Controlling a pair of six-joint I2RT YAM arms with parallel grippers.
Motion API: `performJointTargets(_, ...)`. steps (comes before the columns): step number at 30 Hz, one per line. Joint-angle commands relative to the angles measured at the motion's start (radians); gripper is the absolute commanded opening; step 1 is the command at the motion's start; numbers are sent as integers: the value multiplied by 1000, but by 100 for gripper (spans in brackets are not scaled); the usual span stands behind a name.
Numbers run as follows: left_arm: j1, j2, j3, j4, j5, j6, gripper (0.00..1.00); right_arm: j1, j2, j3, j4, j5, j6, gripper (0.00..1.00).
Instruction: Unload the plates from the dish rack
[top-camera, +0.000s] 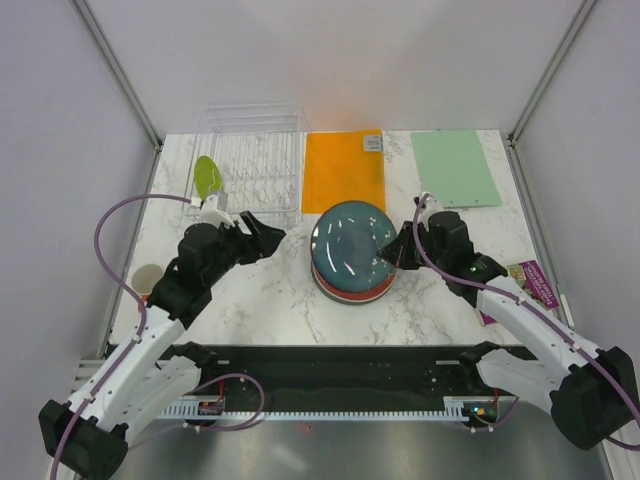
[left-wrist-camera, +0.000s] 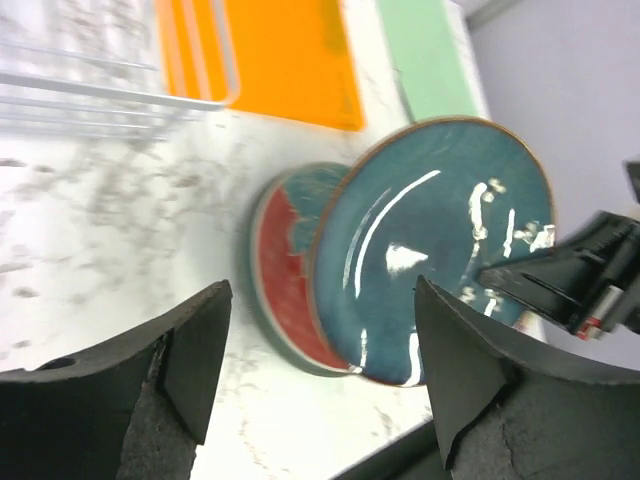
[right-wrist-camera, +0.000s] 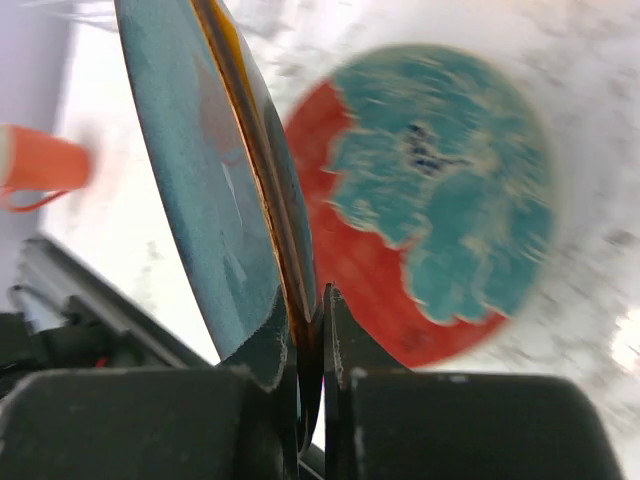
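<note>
The glossy dark teal plate (top-camera: 348, 243) hangs tilted over a red plate with a teal floral pattern (top-camera: 352, 292) lying flat on the table. My right gripper (top-camera: 386, 257) is shut on the teal plate's right rim; in the right wrist view the gripper (right-wrist-camera: 310, 312) pinches the plate's edge (right-wrist-camera: 215, 170) above the red plate (right-wrist-camera: 440, 200). My left gripper (top-camera: 272, 235) stands open just left of the plates, touching nothing; its wrist view shows the gripper (left-wrist-camera: 320, 375) before both plates (left-wrist-camera: 430, 235). A lime-green plate (top-camera: 208, 177) stands at the left end of the clear dish rack (top-camera: 255, 160).
An orange mat (top-camera: 343, 170) and a green mat (top-camera: 455, 167) lie at the back. An orange-and-cream cup (top-camera: 148, 276) sits by the left arm. A purple packet (top-camera: 533, 285) lies at the right edge.
</note>
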Motion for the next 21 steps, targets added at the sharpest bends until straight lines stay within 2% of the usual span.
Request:
performJointTargets(1,2,-73,19,-159,-252,137,80,-41,-68,50,17,84,-43,0)
performJointTargets(8,2,-167,-11,-197,-298,164,81,-111,18,8,58,5,-34,0)
performJointTargets(21,2,-166,0,-233,-341,194,81,-141,150,-66,250,-224,85,0)
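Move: The right hand still grips the near right part of the dark teal plate; the stack with the red flowered plate on top lies about 7 cm to its left, 4 cm farther out and some 12 cm below, the orange cloth about 33 cm ahead, 9 cm left and 14 cm below. From the empty left hand the green plate is roughly 20 cm ahead, 19 cm left and 10 cm lower; the rack's middle is 25 cm ahead, 11 cm left and 14 cm below; the plate stack is 21 cm right, 1 cm ahead and 17 cm below. Keeping its pinch on the dark teal plate, the right hand sinks nearly 8 cm towards the plate stack, first swinging close to 5 cm to its right and then going mostly straight down, easing about 1 cm back left while the wrist tips some 10 to 15 degrees downward. The left hand, already open and free of the plate, withdraws about 7 cm to its left, away from the stack and towards the green plate's side of the rack, rolling and turning counter-clockwise by roughly 15 degrees each and staying open. ##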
